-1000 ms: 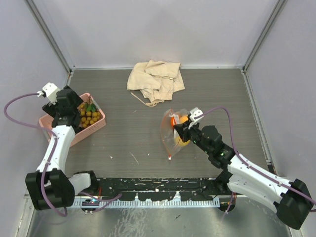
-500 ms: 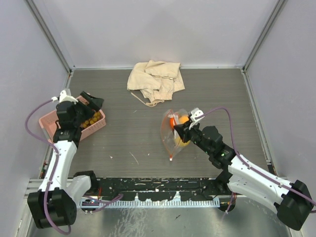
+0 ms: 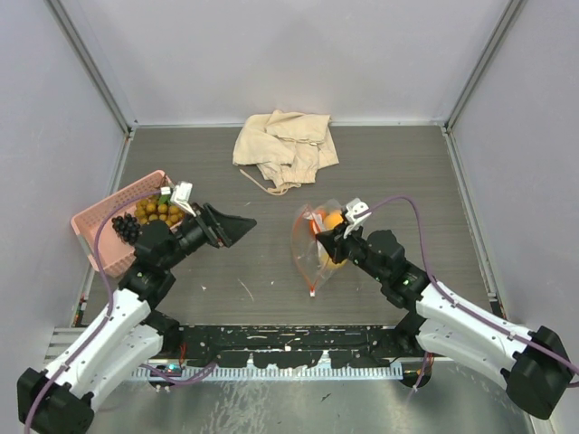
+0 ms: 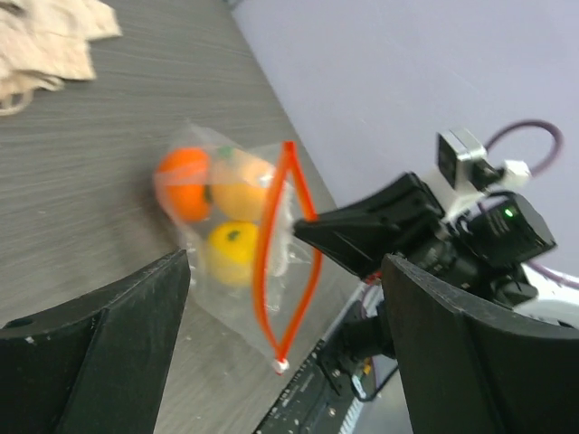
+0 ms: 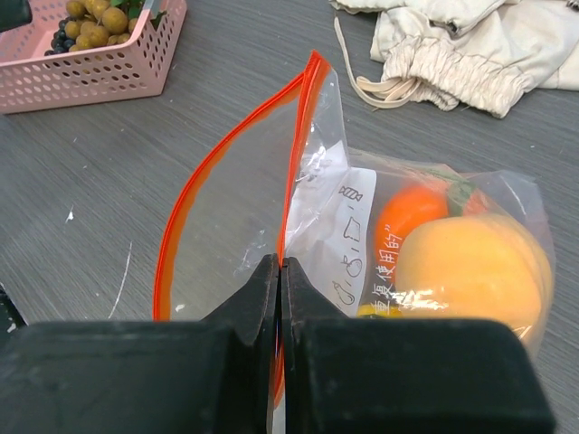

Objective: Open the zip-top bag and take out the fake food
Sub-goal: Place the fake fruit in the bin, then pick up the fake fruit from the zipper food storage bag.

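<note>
The zip-top bag lies at mid-table, its orange-red zip mouth gaping open. Inside are fake food pieces: an orange, a larger orange-yellow fruit and a yellow lemon. My right gripper is shut on one side of the zip strip, holding that edge up. My left gripper hangs open and empty left of the bag, its fingers framing the bag's mouth from a distance. More fake food, a tan berry cluster and dark grapes, lies in the pink basket.
A crumpled beige cloth lies at the back centre. The pink mesh basket stands at the left edge, behind my left arm. Grey walls close the table on three sides. A black rail runs along the near edge.
My left arm has swung from over the pink basket rightward toward the bag, its jaws staying wide. The right gripper and the bag have barely moved.
</note>
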Available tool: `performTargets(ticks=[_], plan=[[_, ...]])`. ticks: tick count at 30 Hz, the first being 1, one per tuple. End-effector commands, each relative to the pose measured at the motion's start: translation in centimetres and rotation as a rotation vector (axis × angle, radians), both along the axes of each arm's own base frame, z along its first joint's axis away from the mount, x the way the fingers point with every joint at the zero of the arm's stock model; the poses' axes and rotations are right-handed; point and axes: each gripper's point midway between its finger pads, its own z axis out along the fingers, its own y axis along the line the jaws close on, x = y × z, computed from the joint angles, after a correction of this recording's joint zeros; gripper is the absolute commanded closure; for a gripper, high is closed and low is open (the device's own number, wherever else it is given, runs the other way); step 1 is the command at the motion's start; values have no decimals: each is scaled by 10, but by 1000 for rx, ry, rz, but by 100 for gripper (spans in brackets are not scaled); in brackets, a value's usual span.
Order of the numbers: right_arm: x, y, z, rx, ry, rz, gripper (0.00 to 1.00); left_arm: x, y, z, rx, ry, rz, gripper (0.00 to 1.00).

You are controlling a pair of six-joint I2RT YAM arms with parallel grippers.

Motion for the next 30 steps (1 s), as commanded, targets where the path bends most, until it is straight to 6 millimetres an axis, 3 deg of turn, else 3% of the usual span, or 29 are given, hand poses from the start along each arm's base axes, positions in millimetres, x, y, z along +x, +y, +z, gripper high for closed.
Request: performTargets(ticks=[1, 6, 12, 19, 25, 30], plan=[[2, 10, 24, 63, -24, 28, 97, -18, -29, 21, -84, -57, -78, 18], [0, 14, 21, 66, -5, 43, 97, -39, -66, 7, -45, -25, -157, 27], [0, 17, 18, 68, 11, 51, 97, -61, -107, -13, 49, -34, -226, 30], [0, 20, 17, 69, 23, 62, 97, -59, -142, -37, 139, 9, -247, 51], [-1, 27, 24, 85, 24, 89, 97, -31, -142, -70, 293, -8, -138, 63], [-3, 35, 35, 88, 15, 135, 97, -16, -134, -94, 417, -81, -85, 66]])
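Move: Some 26 cm to the left hand's right, a couple of centimetres back and about 19 cm below lies the yellow fruit in the bag; the bag's open mouth comes before it, about 17 cm right, 1 cm back and 13 cm down. Behind the plastic, both about 9 cm ahead and 19 cm below, sit the peach-coloured fruit 27 cm right and the orange fruit 22 cm right. For the right hand, gripping the upper lip, the yellow fruit is 4 cm right, 1 cm back, 12 cm below. Swinging right about 14 cm and sinking 11 cm, the left hand comes up to the bag's open mouth, first drawing back some 8 cm, then reaching 4 cm forward again. Its fingers narrow from wide to roughly a third open as it rolls left side up about 20 degrees. The right hand keeps its pinch on the lip, dips slightly and eases 2 cm left. ##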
